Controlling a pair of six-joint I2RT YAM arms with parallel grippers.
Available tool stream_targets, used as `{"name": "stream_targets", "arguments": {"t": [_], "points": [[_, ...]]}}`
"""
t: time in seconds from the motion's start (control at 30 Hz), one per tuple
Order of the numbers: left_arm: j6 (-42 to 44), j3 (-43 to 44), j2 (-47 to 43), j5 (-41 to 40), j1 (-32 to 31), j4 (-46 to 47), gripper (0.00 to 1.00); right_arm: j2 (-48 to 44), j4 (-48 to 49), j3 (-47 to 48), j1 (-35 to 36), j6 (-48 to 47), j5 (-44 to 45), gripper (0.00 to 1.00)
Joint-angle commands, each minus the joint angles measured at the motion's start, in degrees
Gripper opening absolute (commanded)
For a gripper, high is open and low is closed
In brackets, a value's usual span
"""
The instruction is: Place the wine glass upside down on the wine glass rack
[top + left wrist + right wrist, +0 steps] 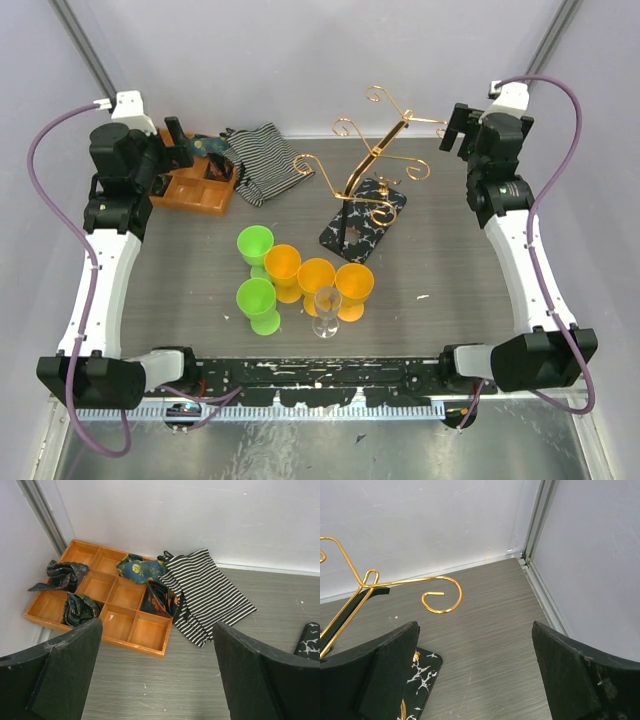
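The clear wine glass (327, 308) stands upright near the table's front middle, touching the orange cups. The wine glass rack (365, 165) is a gold wire stand with scroll arms on a black, white-speckled base (365, 222) at the back centre. My left gripper (182, 143) hangs open at the back left, far from the glass. My right gripper (452, 128) hangs open at the back right, beside the rack's top arm. In the left wrist view the left gripper (157, 625) holds nothing. In the right wrist view the right gripper (475, 626) is empty, with a gold scroll (440, 594) ahead.
An orange compartment tray (185, 192) with folded cloths sits at the back left under the left gripper, a striped cloth (265, 160) beside it. Two green cups (255, 245) and three orange cups (316, 277) cluster around the glass. Walls close the back and sides.
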Motion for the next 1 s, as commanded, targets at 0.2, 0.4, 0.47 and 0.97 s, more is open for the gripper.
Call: {"name": "stream_targets", "arguments": {"t": [0.2, 0.4, 0.47, 0.97], "points": [[-3.26, 1.28, 1.64, 3.05, -0.04, -5.20, 0.98, 1.68, -1.43, 6.58, 0.36, -1.12, -2.09, 1.00], [-5.24, 0.33, 1.91, 11.47, 0.00, -9.02, 0.98, 2.92, -4.32, 8.89, 0.42, -1.18, -5.25, 1.00], [-5.30, -0.33, 1.92, 13.81, -0.12, -10.53, 0.99, 3.63, -5.24, 10.22, 0.36, -1.15, -6.41, 1.00], [0.48, -2.97, 3.14, 10.73, -12.26, -24.92, 0.96, 7.30, -9.03, 13.81, 0.36, -0.67, -10.12, 1.00]]}}
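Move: The farther green wine glass stands about 9 cm back from the left hand, 14 cm to its right and 30 cm below. The nearer green glass is some 13 cm closer in and 2 cm right of it; the leftmost orange glass is 6 cm closer in and 7 cm right of it. From the right hand, the farther green glass lies roughly 49 cm left, 10 cm back and 30 cm down; the rack's base is 23 cm left, 3 cm ahead and 36 cm down. Sinking at first, then swinging right and back as well, the left hand goes about 10 cm down, 10 cm right and 5 cm back towards the farther green glass, ever faster, while it tips down some 25 degrees and turns clockwise; its fingers stay wide open and touch nothing. The right hand, also open, eases about 3 cm left and 2.5 cm forward towards the rack, turning slightly counter-clockwise. ##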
